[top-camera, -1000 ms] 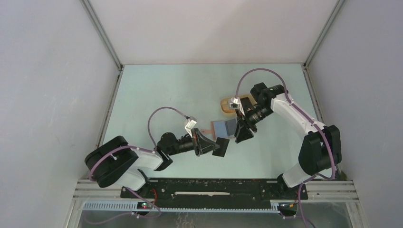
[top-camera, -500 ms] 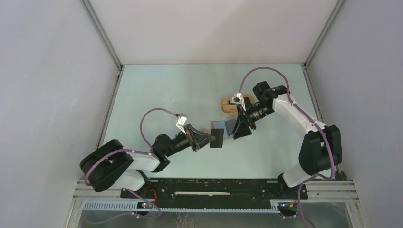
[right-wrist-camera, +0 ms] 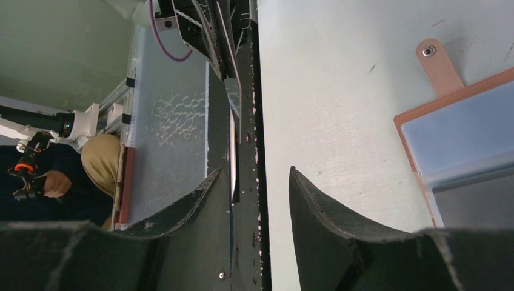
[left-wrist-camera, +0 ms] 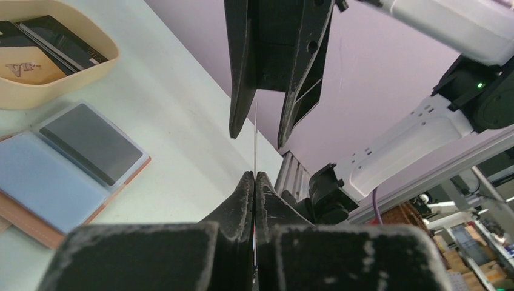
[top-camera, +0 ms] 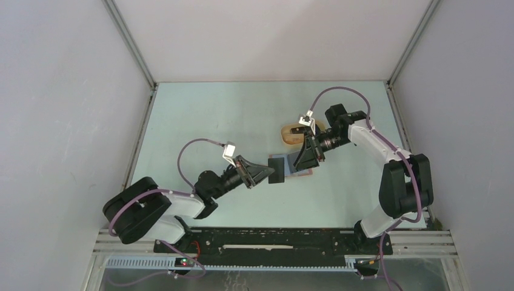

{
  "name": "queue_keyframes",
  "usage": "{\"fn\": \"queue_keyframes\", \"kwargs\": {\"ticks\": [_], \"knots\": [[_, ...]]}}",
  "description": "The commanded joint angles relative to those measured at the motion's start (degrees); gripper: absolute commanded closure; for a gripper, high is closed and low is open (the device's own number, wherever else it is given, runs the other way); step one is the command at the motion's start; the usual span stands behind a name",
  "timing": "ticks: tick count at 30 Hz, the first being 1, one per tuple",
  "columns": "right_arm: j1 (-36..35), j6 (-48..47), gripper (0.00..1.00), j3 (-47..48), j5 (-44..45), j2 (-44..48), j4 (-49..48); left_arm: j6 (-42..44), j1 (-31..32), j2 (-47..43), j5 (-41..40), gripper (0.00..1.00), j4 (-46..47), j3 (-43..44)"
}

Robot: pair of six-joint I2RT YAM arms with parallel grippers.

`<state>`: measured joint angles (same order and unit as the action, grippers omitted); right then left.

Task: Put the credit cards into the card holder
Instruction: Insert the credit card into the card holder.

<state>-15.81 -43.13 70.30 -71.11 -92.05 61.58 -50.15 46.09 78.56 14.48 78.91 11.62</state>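
My left gripper [top-camera: 271, 171] [left-wrist-camera: 255, 176] is shut on a thin black credit card [top-camera: 277, 171], which the left wrist view shows edge-on [left-wrist-camera: 255, 136]. My right gripper [top-camera: 302, 162] [right-wrist-camera: 254, 173] faces it from the other side and is open. Its fingers [left-wrist-camera: 239, 73] are still just short of the card's far edge [right-wrist-camera: 245, 121]. The card holder [top-camera: 292, 162] [left-wrist-camera: 57, 182] [right-wrist-camera: 467, 139] lies open on the table beneath them, with a dark grey card [left-wrist-camera: 91, 142] in one bluish pocket. Its strap tab [right-wrist-camera: 439, 63] points away.
A beige oval tray [top-camera: 290, 134] [left-wrist-camera: 42, 94] holding black cards [left-wrist-camera: 57, 39] stands just behind the holder. The enclosure's grey walls surround the table. The right arm's base [left-wrist-camera: 388, 151] and the front rail lie behind the held card.
The left arm carried the black card away from the front edge, to just over the holder. The right gripper drew back toward the tray and now has its fingers just short of the card's far edge.
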Motion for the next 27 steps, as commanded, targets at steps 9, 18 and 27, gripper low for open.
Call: {"fn": "queue_keyframes", "kwargs": {"ticks": [9, 18, 27], "knots": [[-2.11, 12.46, 0.5, -2.98, -9.92, -0.42, -12.14, -4.17, 0.96, 5.93, -3.16, 1.0, 6.63, 8.82], [-3.17, 10.65, 0.87, -1.07, -12.32, -2.23, -8.87, -4.69, 0.94, 8.54, -2.75, 1.0, 7.56, 10.21], [-3.68, -0.09, 1.0, 2.03, -7.77, -4.03, 0.79, -5.11, -4.18, 6.87, 10.43, 0.54, 7.32, 9.97]]}}
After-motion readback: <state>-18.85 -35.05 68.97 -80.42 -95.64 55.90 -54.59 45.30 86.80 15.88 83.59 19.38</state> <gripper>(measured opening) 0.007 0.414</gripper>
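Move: The dark card, still pinched by the left fingers, lies about 7 cm left, 1 cm back and 1 cm below the open right hand. For the left hand, the right gripper waiting for it is some 8 cm right, 2 cm ahead and 1 cm higher. The card holder lies open on the table, about 7 cm ahead of the right hand, level sideways and 14 cm below; the basket is some 20 cm ahead, 5 cm right and 13 cm below. The dark card changes hands in the air: the left hand carries it up, forward and right, some 4 cm in all, into the right gripper's gap. The right hand comes about 2.5 cm left to meet it, with its fingertips levelling, and shuts on the card's near-right edge. With both hands then nearly still, the left fingers open partway around the card. ##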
